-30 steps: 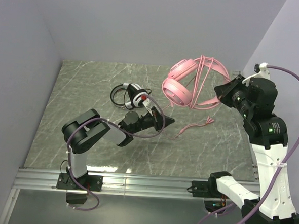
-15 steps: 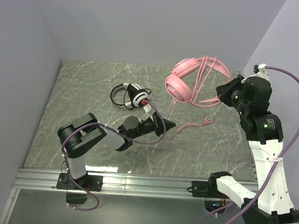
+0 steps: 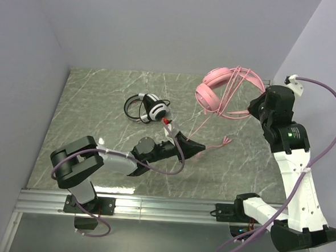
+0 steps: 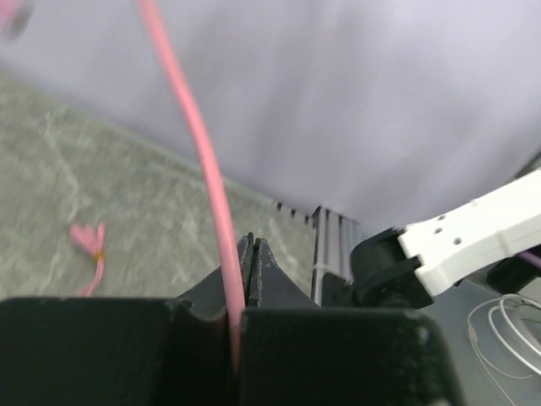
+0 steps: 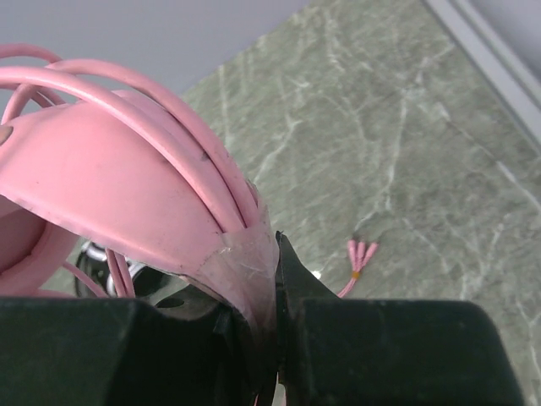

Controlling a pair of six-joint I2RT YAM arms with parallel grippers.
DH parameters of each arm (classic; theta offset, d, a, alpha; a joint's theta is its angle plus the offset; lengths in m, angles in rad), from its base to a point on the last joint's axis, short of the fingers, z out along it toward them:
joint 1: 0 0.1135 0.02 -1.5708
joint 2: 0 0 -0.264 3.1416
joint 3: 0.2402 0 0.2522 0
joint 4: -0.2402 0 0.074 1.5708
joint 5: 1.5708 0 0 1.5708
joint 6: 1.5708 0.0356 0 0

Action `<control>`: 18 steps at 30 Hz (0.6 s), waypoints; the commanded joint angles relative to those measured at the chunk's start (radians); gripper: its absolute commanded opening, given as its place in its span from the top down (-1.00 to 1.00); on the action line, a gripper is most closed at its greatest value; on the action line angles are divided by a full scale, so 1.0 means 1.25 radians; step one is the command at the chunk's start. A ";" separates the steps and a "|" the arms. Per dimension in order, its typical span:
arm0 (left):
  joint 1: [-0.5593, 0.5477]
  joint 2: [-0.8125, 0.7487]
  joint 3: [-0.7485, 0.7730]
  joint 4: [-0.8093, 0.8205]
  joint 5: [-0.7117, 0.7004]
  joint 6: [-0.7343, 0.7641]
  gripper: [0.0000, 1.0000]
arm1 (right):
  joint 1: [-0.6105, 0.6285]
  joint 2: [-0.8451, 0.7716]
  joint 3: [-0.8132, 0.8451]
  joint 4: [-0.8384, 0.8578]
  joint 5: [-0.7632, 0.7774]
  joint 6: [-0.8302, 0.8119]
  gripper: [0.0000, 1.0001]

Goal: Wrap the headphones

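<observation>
The pink headphones (image 3: 219, 86) hang above the table's back right, several turns of pink cable lying over their headband (image 5: 127, 182). My right gripper (image 3: 252, 110) (image 5: 272, 254) is shut on the taped end of that headband. The pink cable (image 3: 205, 120) (image 4: 203, 161) runs down from it to my left gripper (image 3: 200, 146) (image 4: 251, 247), which is shut with the cable caught along its left finger. The cable's plug end (image 3: 223, 143) (image 5: 359, 254) (image 4: 91, 245) lies on the table. The black and white headphones (image 3: 147, 107) rest mid-table with their black cable bundled around them.
The green marble table (image 3: 100, 110) is walled at the back and on both sides. Its metal front rail (image 3: 163, 205) carries the arm bases. The left arm lies low across the table's middle front.
My right gripper has carried the pink headphones to the right and a little lower. The left arm has stretched out to the right and nearer, drawing the pink cable along.
</observation>
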 commanded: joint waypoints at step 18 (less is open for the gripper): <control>-0.155 -0.145 0.406 -0.902 -0.027 0.244 0.93 | -0.009 0.024 -0.122 0.157 0.273 0.008 1.00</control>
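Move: The left hand, shut on the pink cable, has the pink headphones roughly 16 cm ahead, 8 cm to its right and 12 cm higher. The right hand grips their headband, with the headphones' middle about 8 cm to its left and 4 cm ahead, level with it. The cable's split plug end lies on the table about 15 cm ahead of the left hand, 16 cm to its right and 22 cm below. Keeping the pink cable between its shut fingers, the left hand swings about 5 cm right while rising and drawing back some 4 cm each, the rise coming first; late on, its fingers tip downward by nearly 20 degrees. The right hand keeps its grip on the headband and lowers the headphones about 6 cm, drifting right and turning slightly clockwise. ##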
